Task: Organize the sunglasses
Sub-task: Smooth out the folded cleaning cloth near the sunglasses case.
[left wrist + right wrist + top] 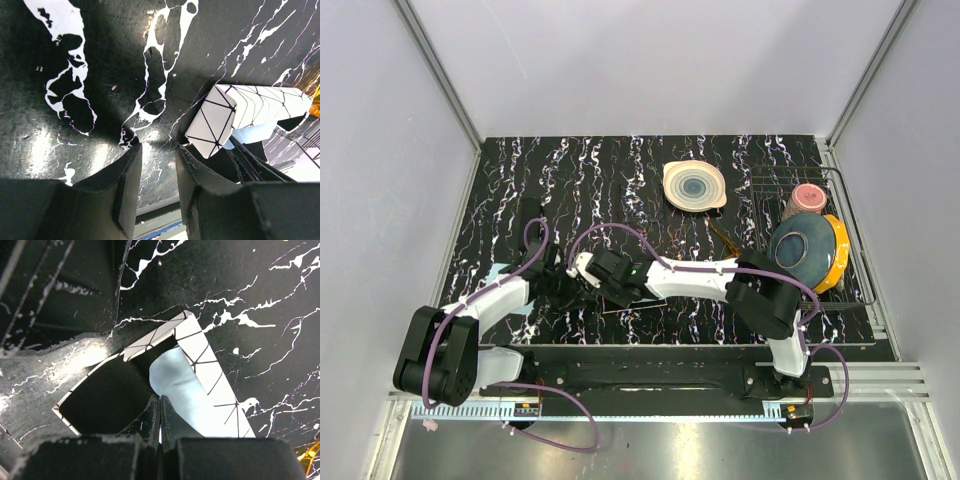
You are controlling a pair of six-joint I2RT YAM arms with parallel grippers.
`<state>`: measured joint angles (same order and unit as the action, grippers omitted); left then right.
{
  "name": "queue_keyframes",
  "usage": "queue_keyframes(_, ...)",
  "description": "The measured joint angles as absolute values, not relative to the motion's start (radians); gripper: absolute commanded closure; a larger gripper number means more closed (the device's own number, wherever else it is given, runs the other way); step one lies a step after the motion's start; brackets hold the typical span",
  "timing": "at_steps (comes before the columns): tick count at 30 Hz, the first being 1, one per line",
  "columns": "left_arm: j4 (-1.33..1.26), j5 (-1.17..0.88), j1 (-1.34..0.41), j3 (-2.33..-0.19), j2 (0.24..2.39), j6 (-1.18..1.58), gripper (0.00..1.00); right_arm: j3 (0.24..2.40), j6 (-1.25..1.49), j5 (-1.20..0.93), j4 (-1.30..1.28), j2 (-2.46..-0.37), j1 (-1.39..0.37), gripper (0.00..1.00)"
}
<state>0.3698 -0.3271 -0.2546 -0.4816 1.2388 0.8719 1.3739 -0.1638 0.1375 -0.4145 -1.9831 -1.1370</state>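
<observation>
The sunglasses [723, 238] lie on the black marbled table, right of centre, as a thin amber shape; an amber sliver of the sunglasses [309, 456] shows at the right wrist view's lower right corner. A white box [210, 365] with black lines lies open, with a dark inside and a pale blue cloth [185, 395] in it. My right gripper [160, 399] is shut, its tips pinched on the cloth's edge. Left of the white box [220, 117], my left gripper [157, 150] stands open with only table between its fingers.
A cream plate with blue rings [694, 186] sits at the back. At the right stands a wire dish rack [861, 262] with a blue plate [800, 250], a yellow bowl [838, 258] and a pink cup [808, 196]. Both arms crowd the left-centre area.
</observation>
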Motion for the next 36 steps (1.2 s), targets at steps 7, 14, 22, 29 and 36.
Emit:
queue_keyframes(7,0.361,-0.324,-0.271,-0.484,1.248,0.888,0.63,1.363,-0.146,0.141,-0.407,-1.962,-1.134,1.0)
queue_keyframes(14,0.348,-0.316,-0.297,-0.488,1.258,0.896,0.63,1.363,-0.091,0.137,-0.389,-1.95,-1.115,0.91)
queue_keyframes(22,0.348,-0.306,-0.303,-0.49,1.259,0.911,0.64,1.358,-0.001,0.046,-0.385,-1.946,-1.084,0.69)
queue_keyframes(29,0.351,-0.292,-0.307,-0.491,1.258,0.921,0.64,1.333,0.067,-0.08,-0.372,-1.914,-1.065,0.68)
queue_keyframes(36,0.352,-0.28,-0.313,-0.491,1.253,0.925,0.64,1.314,0.133,-0.136,-0.33,-1.887,-1.033,0.76)
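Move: The blue cloth, folded inside the open sunglasses case, is already nipped at its near-left edge by the shut right fingers; its middle lies about 4 cm to the right, 1 cm ahead and 1 cm below. The case's middle is some 4 cm right and 1 cm back, about 2 cm down, and the amber sunglasses roughly 18 cm right and 7 cm ahead. From the half-open left hand, at the case's left end, the cloth's middle lies about 9 cm right and 2 cm ahead. The right hand lifts a little over 1 cm while easing about 1 cm forward with its pinch still on the cloth's edge, then opens its fingers to about a third and lets the cloth go as it pulls back about 2 cm, before rising again to some 3 cm above its start while the wrist swings over by about 25 degrees, its left side coming up and the hand tipping over. Meanwhile the left hand slides barely 1 cm rightward against the case's left end, its fingers keeping their half-open gap, and then stays there. ##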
